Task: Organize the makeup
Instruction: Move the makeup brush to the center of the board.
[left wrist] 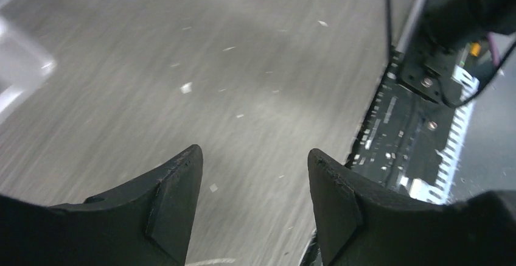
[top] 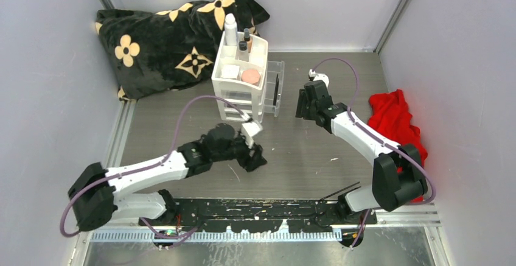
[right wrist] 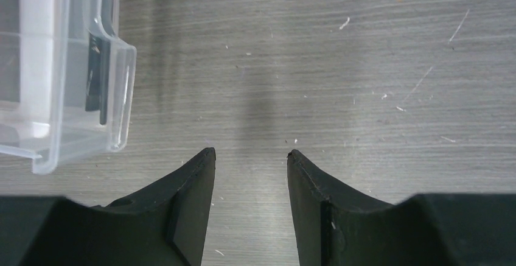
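The makeup stands on top of the white drawer unit (top: pixel 238 86): a white bottle (top: pixel 230 30), two small dark-capped bottles (top: pixel 244 49), a white square box (top: pixel 230 71) and a pink compact (top: pixel 251 75). A clear drawer (top: pixel 274 87) (right wrist: pixel 67 71) is pulled out to the unit's right, with thin black pencils (top: pixel 277 87) (right wrist: pixel 100 77) lying in it. My right gripper (top: pixel 300 104) (right wrist: pixel 251 153) hovers just right of that drawer, open and holding nothing. My left gripper (top: pixel 255 160) (left wrist: pixel 254 156) hangs low over bare table in front of the unit, also open and holding nothing.
A red cloth (top: pixel 394 120) lies at the right wall. A black floral pillow (top: pixel 170 41) fills the back left corner behind the unit. The black base rail (top: pixel 268 208) (left wrist: pixel 407 126) runs along the near edge, close to my left gripper.
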You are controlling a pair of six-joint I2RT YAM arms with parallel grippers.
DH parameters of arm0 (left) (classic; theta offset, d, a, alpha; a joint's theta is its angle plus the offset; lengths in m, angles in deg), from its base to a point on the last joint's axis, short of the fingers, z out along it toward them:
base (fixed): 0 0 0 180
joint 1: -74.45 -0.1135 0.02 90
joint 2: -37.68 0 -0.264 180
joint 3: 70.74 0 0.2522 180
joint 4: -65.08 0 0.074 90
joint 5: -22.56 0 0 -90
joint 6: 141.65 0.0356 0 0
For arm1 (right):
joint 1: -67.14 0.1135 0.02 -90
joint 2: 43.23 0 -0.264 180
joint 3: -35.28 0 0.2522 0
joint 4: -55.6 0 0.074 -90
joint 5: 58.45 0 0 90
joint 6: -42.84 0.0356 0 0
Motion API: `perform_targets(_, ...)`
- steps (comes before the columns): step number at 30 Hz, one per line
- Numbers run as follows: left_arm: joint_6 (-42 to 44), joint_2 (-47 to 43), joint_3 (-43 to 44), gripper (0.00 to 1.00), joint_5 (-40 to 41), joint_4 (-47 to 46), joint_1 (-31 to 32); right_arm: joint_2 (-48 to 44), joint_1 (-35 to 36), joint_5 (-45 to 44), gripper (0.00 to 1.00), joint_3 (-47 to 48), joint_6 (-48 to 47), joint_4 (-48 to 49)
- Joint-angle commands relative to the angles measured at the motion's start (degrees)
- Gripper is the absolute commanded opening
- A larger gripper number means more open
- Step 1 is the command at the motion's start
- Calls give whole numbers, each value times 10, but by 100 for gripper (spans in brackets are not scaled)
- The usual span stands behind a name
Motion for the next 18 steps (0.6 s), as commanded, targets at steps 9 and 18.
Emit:
perform_targets(9,86,269,164,68,53,-119,190,30,-17,53,53,55,3,24)
perform_targets(18,15,374,241,66,92,-195,212,22,-36,61,54,83,-6,14)
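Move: The makeup brush lies at the table's front edge, about 30 cm to the right of the empty left hand, 12 cm back towards the bases and roughly 13 cm below it. The right arm's base stands some 6 cm farther right of the brush and 5 cm farther back. The open clear drawer is about 24 cm ahead of the left hand and 5 cm to its right. From the right hand, the brush lies about 29 cm back, 12 cm to the right and 10 cm down. The makeup brush is what the left hand closes in on, open and empty: it sweeps some 16 cm to the right across the front of the board, drawing back about 7 cm and sinking 6 cm on the way, then edging slightly forward again near the end while still going right. The wrist swings roughly 20 degrees clockwise, and the fingers stay open without reaching the brush. ##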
